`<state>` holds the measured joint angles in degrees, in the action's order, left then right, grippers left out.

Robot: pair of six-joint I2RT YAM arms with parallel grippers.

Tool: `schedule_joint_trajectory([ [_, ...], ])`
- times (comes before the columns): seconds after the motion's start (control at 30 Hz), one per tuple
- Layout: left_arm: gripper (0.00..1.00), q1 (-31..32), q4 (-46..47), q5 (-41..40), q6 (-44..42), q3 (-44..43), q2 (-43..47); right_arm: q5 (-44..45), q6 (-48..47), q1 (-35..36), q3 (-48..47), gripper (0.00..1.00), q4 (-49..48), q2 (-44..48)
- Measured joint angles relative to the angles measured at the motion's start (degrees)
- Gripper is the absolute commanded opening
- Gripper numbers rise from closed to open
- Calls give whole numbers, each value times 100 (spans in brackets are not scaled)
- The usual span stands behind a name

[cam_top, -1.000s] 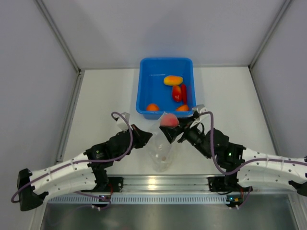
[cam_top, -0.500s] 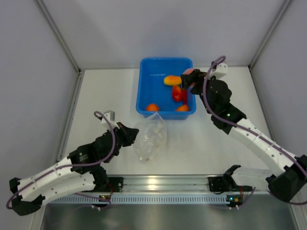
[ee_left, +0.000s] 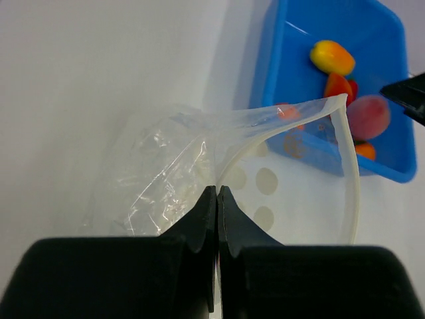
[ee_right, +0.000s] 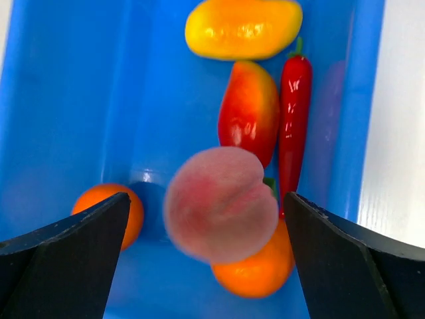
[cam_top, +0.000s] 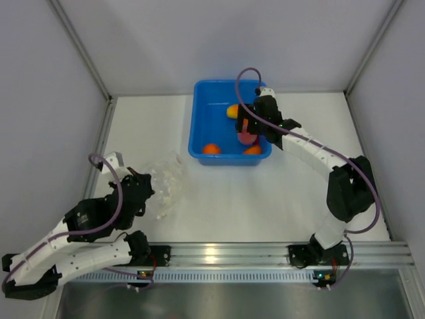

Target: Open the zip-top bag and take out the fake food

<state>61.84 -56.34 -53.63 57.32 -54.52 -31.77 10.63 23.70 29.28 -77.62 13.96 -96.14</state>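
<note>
The zip-top bag [cam_top: 166, 179] is clear with white dots and lies crumpled at the left. My left gripper [cam_top: 142, 191] is shut on its rim [ee_left: 217, 189], and the mouth of the bag [ee_left: 292, 173] gapes open with no food showing inside. My right gripper [cam_top: 247, 130] hangs open over the blue tub [cam_top: 229, 84]. A pink peach [ee_right: 226, 212], blurred, is between the wide-open fingers [ee_right: 80, 252] and touches neither. In the tub lie more fake food: a yellow mango [ee_right: 242, 28], a red mango [ee_right: 249, 106], a red chili [ee_right: 294, 100] and two oranges [ee_right: 109, 207].
The blue tub [ee_left: 392, 174] stands at the back middle of the white table, just beyond the bag. Grey walls close in both sides and the back. A metal rail runs along the near edge by the arm bases.
My right arm carried the peach from the bag to above the tub and its jaws opened, releasing it. My left arm drew the bag to the left.
</note>
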Motion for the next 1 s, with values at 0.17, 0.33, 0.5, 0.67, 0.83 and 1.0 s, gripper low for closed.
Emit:
schedule_joint_trajectory([
  [0.17, 0, -24, -1351, -850, 863, -562, -656, -122, 7, 0, -72, 99, 258, -157],
  [0.33, 0, -306, -1746, -1397, 1233, -1003, -1499, -103, -46, 0, -354, 99, 457, -109],
  [0.5, 0, -789, -1875, -1648, 992, -1102, -2461, -11, -170, -4, -332, 100, 852, 411],
  [0.67, 0, -1711, -1587, -1447, 306, -986, -3543, -28, -308, -11, -17, 99, 1084, 1593],
  [0.83, 0, -2975, -835, -868, -170, -636, -4194, -219, -306, -17, 599, 100, 1141, 3001],
  [1.0, 0, -3866, -149, -492, -584, -466, -4404, -358, -306, -17, 1150, 99, 1169, 3945],
])
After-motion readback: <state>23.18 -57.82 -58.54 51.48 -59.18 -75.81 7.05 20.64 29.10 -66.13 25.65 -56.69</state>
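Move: From the right gripper the peach, already let go, is about 5 cm below the open fingers. The red mango lies some 6 cm ahead and 3 cm left of that gripper, the persimmon about 4 cm back of it, the orange 15 cm left and 4 cm back, all roughly 15 cm down. The left gripper, pinching the empty bag, has the table's left edge some 27 cm left, 8 cm ahead and 27 cm below. Keep the left gripper shut on the bag and swing it left about 11 cm, then also forward and down towards the table's left side, turning the wrist counter-clockwise and tipping the fingers down. Hold the right gripper wide open over the blue tub, dipping slightly, then draw it back and up some 14 cm each, drifting right off the tub with fingers tilting up. ##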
